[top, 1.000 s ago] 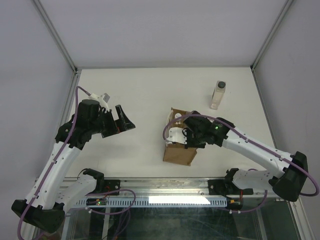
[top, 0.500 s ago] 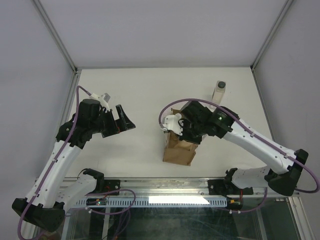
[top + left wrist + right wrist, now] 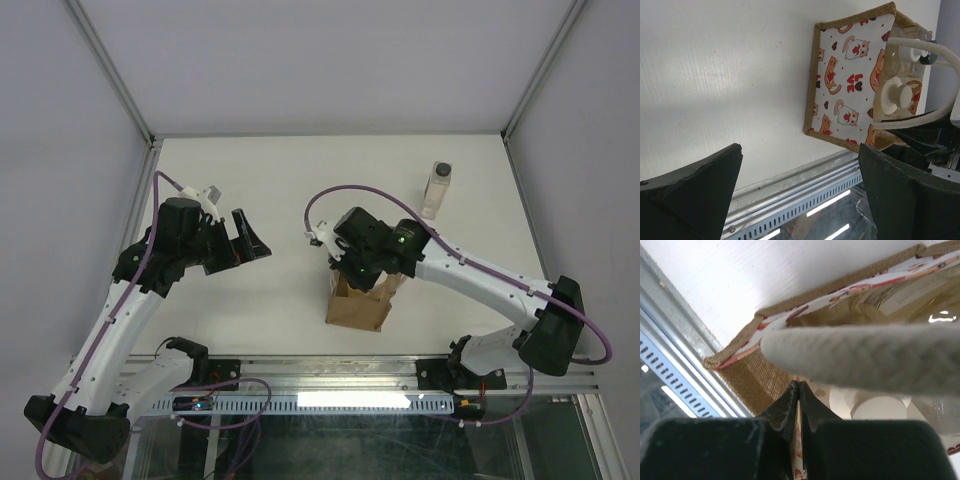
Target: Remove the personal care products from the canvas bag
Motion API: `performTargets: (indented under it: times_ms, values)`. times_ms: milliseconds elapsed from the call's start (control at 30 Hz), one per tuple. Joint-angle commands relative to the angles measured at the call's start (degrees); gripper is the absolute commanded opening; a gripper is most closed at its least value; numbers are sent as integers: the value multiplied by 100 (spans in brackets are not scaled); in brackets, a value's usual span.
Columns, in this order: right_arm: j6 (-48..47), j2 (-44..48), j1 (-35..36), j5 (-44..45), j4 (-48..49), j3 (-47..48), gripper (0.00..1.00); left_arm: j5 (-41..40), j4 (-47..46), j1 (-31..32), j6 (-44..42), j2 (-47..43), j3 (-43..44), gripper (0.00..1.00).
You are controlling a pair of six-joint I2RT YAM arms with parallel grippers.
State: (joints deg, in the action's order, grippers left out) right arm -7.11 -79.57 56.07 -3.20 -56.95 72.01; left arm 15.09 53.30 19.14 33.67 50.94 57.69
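The canvas bag stands near the table's front edge, with my right arm over its top. In the right wrist view my right gripper is shut and empty over the bag's open top, under a pale handle. A pale cap shows inside. The left wrist view shows the bag's cat-print side and two white-capped bottles in its mouth. One clear-beige bottle with a dark cap stands on the table at the back right. My left gripper is open and empty, well left of the bag.
A metal rail runs along the table's front edge just below the bag. Grey walls and frame posts enclose the white table on three sides.
My right wrist has swung left, from the bag's right side to over its top. The standing bottle is fully in view again. The left arm has not moved.
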Motion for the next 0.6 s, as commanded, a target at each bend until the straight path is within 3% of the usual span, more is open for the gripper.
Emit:
performTargets:
  times_ms: [0,267,467,567]
  values:
    - [508,103,73,327,669,-413,10,28,-277,11,21,-124,-12,99]
    - [431,253,92,311,600,-714,27,2,-259,12,-5,-150,-52,99]
    - [487,267,136,243,940,-999,28,2,-272,11,-21,-111,-41,99]
    - [610,245,177,348,1080,-1040,24,2,-269,11,-54,-97,-15,99]
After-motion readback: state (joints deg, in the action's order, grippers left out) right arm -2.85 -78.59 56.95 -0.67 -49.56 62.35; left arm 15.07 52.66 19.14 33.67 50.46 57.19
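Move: The tan tube stands in the near end of the canvas bag, about 1 cm back and 1 cm to the right of the shut right hand, its middle some 8 cm below. The white bottle is roughly 4 cm ahead of that hand at similar depth; the amber bottle lies about 8 cm ahead and 3 cm left, the dark-capped bottle 11 cm ahead and 1 cm right. From the left hand the tube lies some 25 cm right, 6 cm back and 14 cm lower. Sinking about 4 cm into the near end of the bag, the right hand parts its shut fingers to roughly a quarter of their range and brings them down on either side of the tan tube's upper end, between the bag's near wall and the white bottle. It drifts right by about a centimetre on the way down and barely turns. ##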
